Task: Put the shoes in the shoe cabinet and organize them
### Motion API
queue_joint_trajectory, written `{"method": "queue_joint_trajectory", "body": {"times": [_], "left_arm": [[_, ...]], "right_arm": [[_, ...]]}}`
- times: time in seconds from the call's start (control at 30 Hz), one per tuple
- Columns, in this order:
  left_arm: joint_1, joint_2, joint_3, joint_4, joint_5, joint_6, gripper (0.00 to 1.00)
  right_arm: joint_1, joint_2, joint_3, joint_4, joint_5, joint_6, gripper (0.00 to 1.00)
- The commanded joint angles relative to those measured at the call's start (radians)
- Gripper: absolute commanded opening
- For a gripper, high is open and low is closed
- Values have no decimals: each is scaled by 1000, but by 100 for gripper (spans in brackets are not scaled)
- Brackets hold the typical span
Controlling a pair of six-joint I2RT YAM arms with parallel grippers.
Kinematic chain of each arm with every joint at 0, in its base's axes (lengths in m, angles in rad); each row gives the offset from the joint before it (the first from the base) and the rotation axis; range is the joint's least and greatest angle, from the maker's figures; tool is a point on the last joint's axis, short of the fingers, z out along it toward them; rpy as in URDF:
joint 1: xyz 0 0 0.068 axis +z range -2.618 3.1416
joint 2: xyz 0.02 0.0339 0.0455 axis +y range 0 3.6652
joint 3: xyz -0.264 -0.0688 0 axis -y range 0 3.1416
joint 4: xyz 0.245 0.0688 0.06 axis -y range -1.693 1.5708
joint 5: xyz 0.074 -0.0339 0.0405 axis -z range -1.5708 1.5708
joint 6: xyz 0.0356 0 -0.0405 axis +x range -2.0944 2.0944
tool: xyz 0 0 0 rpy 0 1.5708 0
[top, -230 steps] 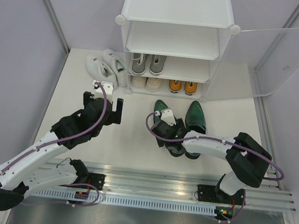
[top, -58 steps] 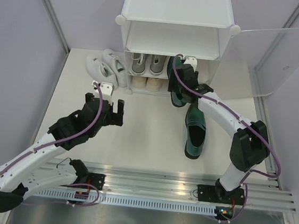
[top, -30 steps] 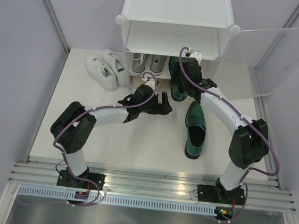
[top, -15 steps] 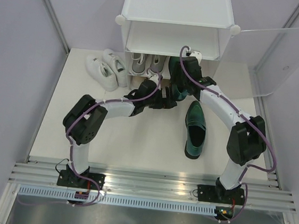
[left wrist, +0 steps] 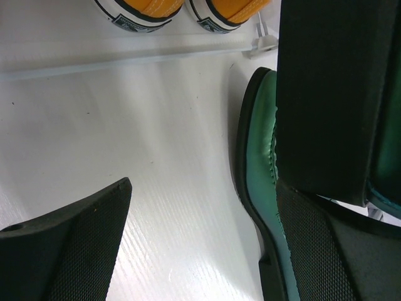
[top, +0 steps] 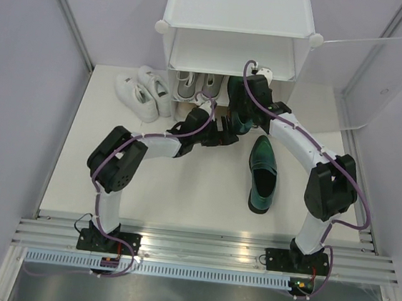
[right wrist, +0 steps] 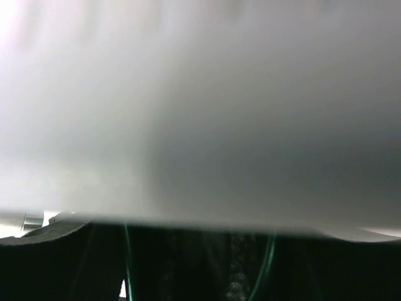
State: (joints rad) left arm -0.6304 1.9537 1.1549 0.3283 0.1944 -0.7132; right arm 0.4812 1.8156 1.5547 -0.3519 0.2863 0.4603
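Note:
The white shoe cabinet [top: 238, 14] stands at the back. My right gripper [top: 239, 113] is opening around a glossy dark green shoe [top: 234, 124] at the cabinet's lower front; the right wrist view shows only a blurred white panel [right wrist: 200, 94] above the dark shoe [right wrist: 200, 263]. The other green shoe [top: 263, 175] lies on the table. My left gripper [top: 217, 133] is open beside the green shoe [left wrist: 258, 188] at the cabinet, whose side touches the left gripper's right finger [left wrist: 326, 257]. Orange shoes [left wrist: 141, 7] sit behind it. Grey shoes [top: 197, 85] stand on a shelf.
A pair of white sneakers [top: 144, 91] sits on the table left of the cabinet. The translucent door [top: 381, 76] hangs open at the right. Grey walls close in both sides. The right gripper's black body [left wrist: 338, 94] fills the left wrist view's upper right.
The left gripper has swung right, up to the green shoe at the cabinet. The right gripper with the shoe has moved a long way toward the cabinet.

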Motion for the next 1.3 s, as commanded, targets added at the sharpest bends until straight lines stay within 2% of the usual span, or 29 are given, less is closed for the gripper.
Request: {"method": "queue_joint_trajectory", "body": {"times": [0.0,0.2,0.3,1.13,1.27], "left_arm": [[6,-18,-7,86,11,-35,98],[8,-36,-20,91,7,-35,98],[9,-55,-34,91,-9,-29,98],[9,-75,-4,49,-9,-19,98],[9,-82,-6,41,-6,-19,98]], "right_arm": [[4,-12,73,80,-3,23,83],[0,-7,90,59,1,26,94],[2,-10,91,56,-2,25,96],[-1,-128,13,53,-32,14,97],[0,-185,-33,53,-38,12,97]]}}
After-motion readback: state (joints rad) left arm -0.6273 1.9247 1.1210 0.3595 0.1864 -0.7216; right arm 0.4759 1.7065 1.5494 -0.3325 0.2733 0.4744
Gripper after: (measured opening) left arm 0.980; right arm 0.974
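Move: The right gripper still holds the green shoe that lies toe-first on the middle shelf; its middle is about 4 cm ahead of the hand, straight in line and some 4 cm below. The nearer gray shoe stands roughly 11 cm to the hand's left and 3 cm farther out; the other green shoe lies on the table about 21 cm back, 5 cm right and 16 cm down. From the left hand, the held shoe's middle is some 12 cm ahead, 3 cm right and 6 cm higher. Open the right fingers wide to let go of the green shoe, easing the hand up about 2 cm and slightly forward as they part. Pause briefly, then lift a further 3–4 cm and draw back a little, the fingers tipping up some 5 degrees, until the hand is above the shoe. Keep the open left gripper nearly still, close by the overhanging heel. ##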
